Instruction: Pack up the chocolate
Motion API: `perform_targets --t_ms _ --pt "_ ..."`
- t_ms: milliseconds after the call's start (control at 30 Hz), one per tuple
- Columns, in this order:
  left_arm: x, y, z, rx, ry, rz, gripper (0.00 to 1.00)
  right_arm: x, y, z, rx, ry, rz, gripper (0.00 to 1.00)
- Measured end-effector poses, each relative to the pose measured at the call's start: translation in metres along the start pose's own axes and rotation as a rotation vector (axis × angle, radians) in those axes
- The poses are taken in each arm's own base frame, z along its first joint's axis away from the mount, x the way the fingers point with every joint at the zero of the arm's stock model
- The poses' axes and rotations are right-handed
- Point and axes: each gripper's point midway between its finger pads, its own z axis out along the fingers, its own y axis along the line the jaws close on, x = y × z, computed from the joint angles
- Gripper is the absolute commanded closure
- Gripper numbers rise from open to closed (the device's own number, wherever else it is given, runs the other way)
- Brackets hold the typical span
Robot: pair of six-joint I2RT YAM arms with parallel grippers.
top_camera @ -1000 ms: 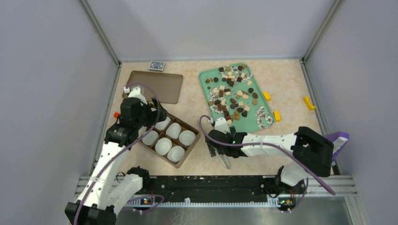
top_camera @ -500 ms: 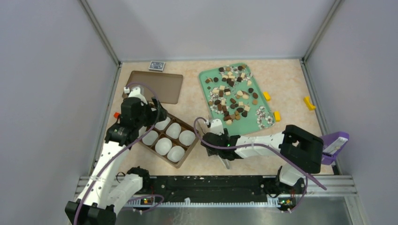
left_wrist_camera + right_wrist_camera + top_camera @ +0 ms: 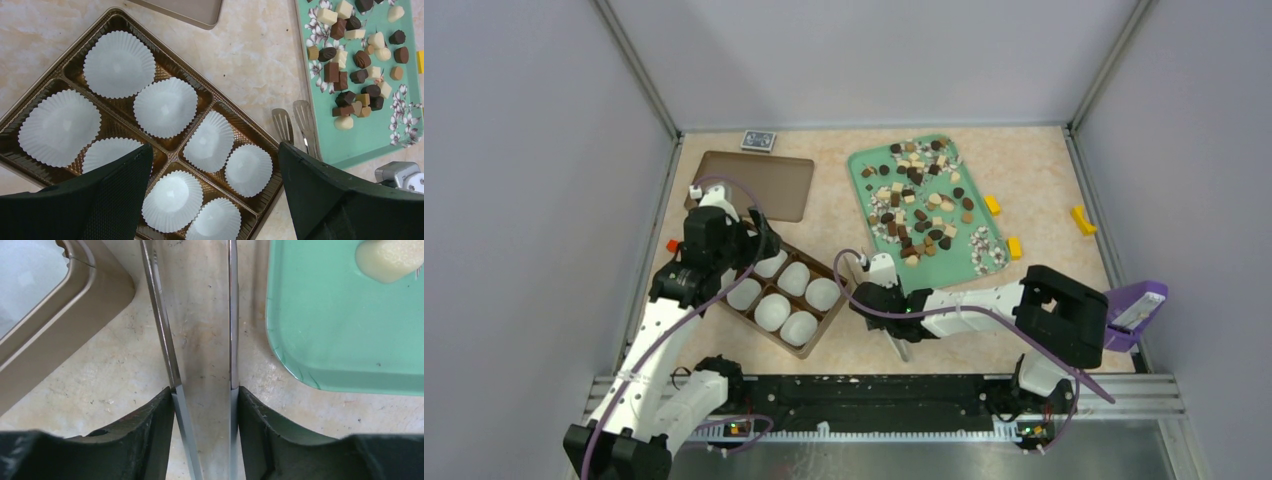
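The chocolate is a heap of small dark, tan and cream pieces on a green tray; it shows too in the left wrist view, and one cream piece lies near my right gripper. My right gripper is shut on metal tongs, its pads pressing both arms, low between the tray and the brown box. The tongs' tips rest by the box corner. My left gripper hangs open over the box's white paper cups, holding nothing.
A brown lid and a card deck lie at the back left. Yellow blocks sit right of the tray, one more near the right wall. A purple object sticks out at the right.
My right gripper has narrowed from wide open onto the tongs' arms and shifted a little left toward the box. The left arm has not moved.
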Motion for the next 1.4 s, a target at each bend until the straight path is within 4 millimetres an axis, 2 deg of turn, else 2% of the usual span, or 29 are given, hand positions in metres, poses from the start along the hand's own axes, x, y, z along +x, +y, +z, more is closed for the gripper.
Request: perform_targets --t_ms 100,300,400,567,700,767,800,867,967,1100,1233,1300,1400 --pt "0.000 0.000 0.000 0.000 0.000 0.000 0.01 0.000 0.000 0.000 -0.002 0.000 -0.005 0.77" --pt "0.000 -0.001 0.000 0.005 0.003 -0.006 0.01 0.001 -0.003 -0.006 -0.006 0.014 -0.029 0.83" --pt "0.000 -0.008 -0.001 0.036 0.013 -0.021 0.01 -0.007 -0.005 -0.018 -0.022 0.004 -0.039 0.84" --pt "-0.012 -0.014 0.001 0.021 0.035 -0.034 0.01 -0.042 -0.013 -0.050 -0.060 -0.062 -0.018 0.84" --pt "-0.027 -0.008 0.008 -0.078 0.062 -0.036 0.01 -0.088 -0.027 -0.074 -0.079 -0.133 0.040 0.84" --pt "-0.029 0.000 0.012 -0.132 0.073 -0.036 0.01 -0.122 -0.048 -0.084 -0.064 -0.178 0.096 0.84" --pt "-0.028 0.005 0.012 -0.162 0.079 -0.034 0.01 -0.126 -0.050 -0.085 -0.062 -0.183 0.102 0.83" --pt "-0.023 0.017 0.010 -0.222 0.095 -0.036 0.01 -0.144 -0.071 -0.090 -0.034 -0.196 0.132 0.84" --pt "-0.019 0.032 0.004 -0.299 0.111 -0.046 0.01 -0.160 -0.098 -0.093 0.002 -0.198 0.162 0.84" --pt "-0.018 0.047 -0.004 -0.377 0.117 -0.056 0.01 -0.162 -0.131 -0.094 0.046 -0.151 0.175 0.83" --pt "-0.016 0.050 -0.005 -0.393 0.125 -0.062 0.01 -0.154 -0.156 -0.097 0.058 -0.060 0.176 0.82" --pt "-0.016 0.050 -0.005 -0.393 0.125 -0.062 0.01 -0.149 -0.160 -0.098 0.047 -0.016 0.161 0.80" --pt "-0.016 0.050 -0.005 -0.394 0.124 -0.062 0.01 -0.139 -0.155 -0.101 0.005 0.047 0.130 0.75"
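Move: The tongs lie between the right fingers, their middle about 2 cm ahead of the grip. From that hand the green tray's middle is about 21 cm ahead and 11 cm right, a pale round chocolate 10 cm ahead and 6 cm right, the chocolate box's middle 4 cm ahead and 19 cm left. From the left hand the box's middle is some 18 cm below, 2 cm back and 3 cm left; the brown lid is 18 cm ahead, 6 cm left. Squeeze the tongs' arms together with the right fingers, then lift them about 17 cm and, keeping the grip, swing right some 14 cm and forward 8 cm net, easing slightly back at the end over the green tray's near edge. Meanwhile shift the open left gripper 5 cm left above the box by a small forward-and-up arc, tipping it down and turning it counter-clockwise about 15 degrees each. ##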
